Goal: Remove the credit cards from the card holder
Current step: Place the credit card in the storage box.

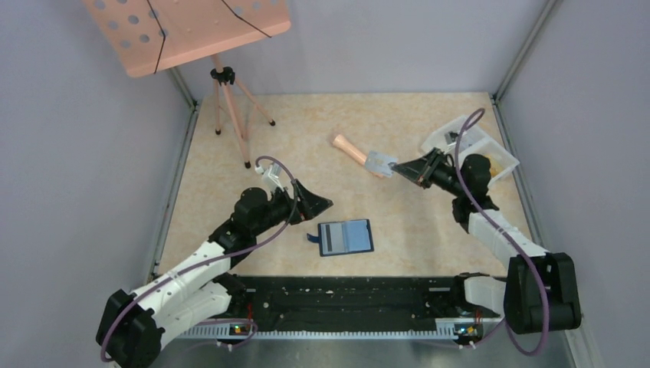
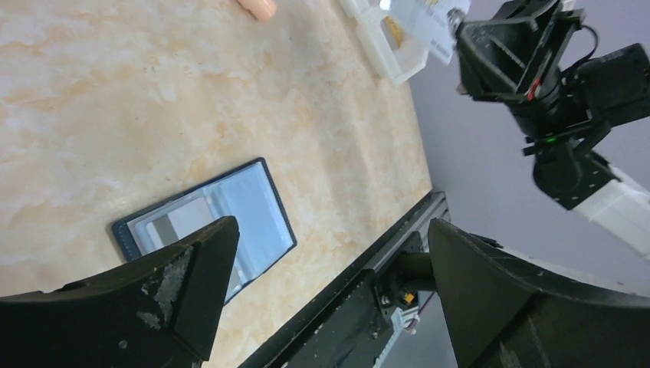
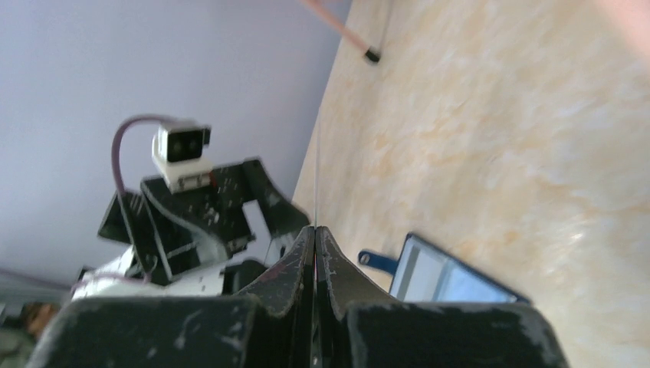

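Observation:
The card holder (image 1: 346,237) lies open and flat on the table, dark navy with light blue pockets and a short tab at its left. A pale card (image 2: 188,218) shows in one pocket. My left gripper (image 1: 322,205) hovers just up and left of the holder, jaws wide open and empty; in the left wrist view its left finger partly hides the holder (image 2: 253,203). My right gripper (image 1: 398,169) is raised just right of the table's middle, shut on a pale grey credit card (image 1: 381,163). In the right wrist view that card is an edge-on thin line (image 3: 316,176).
A peach cylinder (image 1: 349,147) lies on the table just behind the held card. A white two-compartment tray (image 1: 481,144) stands at the far right edge. A peach perforated board on a tripod (image 1: 222,84) stands at the back left. A black rail (image 1: 345,303) runs along the near edge.

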{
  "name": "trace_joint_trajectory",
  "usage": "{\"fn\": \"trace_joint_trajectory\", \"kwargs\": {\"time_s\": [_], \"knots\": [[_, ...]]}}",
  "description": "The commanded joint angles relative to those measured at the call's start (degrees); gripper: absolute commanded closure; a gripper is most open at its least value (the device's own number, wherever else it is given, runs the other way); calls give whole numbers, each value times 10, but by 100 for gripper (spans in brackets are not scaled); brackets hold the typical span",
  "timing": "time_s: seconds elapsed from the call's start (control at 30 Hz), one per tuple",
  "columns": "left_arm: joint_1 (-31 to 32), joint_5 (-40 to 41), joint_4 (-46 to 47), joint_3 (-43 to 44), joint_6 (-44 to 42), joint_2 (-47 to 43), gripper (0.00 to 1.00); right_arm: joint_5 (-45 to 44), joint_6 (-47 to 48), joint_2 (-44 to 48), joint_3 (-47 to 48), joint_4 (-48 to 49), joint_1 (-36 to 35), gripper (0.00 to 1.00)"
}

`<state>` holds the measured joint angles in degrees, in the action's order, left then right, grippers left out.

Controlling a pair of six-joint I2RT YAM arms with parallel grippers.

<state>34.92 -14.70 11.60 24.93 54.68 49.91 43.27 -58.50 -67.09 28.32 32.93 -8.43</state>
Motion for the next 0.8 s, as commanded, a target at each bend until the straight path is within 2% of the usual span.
{"fn": "trace_joint_trajectory", "kwargs": {"time_s": [0.0, 0.17, 0.37, 0.63, 0.77], "knots": [[-3, 33, -82, 51, -66, -27, 1, -8, 66, 21, 60, -94, 94, 100], [-3, 97, -222, 119, -156, -36, 1, -31, 119, 1, 106, -201, 209, 100], [-2, 167, -367, 205, -262, -33, 1, -108, 194, -61, 196, -299, 281, 100], [-2, 222, -431, 227, -290, -45, 1, -174, 214, -178, 292, -347, 308, 100], [-2, 219, -416, 219, -288, -63, 1, -188, 210, -236, 327, -341, 311, 100]]}}
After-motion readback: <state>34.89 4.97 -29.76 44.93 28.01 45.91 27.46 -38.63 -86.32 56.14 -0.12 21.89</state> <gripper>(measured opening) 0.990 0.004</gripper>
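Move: The storage box that the right hand's silver card is going to lies about 24 cm ahead of that hand, 30 cm to its right and 18 cm below. The yellow card in the box is some 21 cm ahead and 37 cm right; the pink tube is about 26 cm ahead and 8 cm left. From the left hand, the box is roughly 32 cm ahead, 49 cm right and 16 cm below. Right hand carries its card some 25 cm right and forward towards the storage box; left hand shifts left. ##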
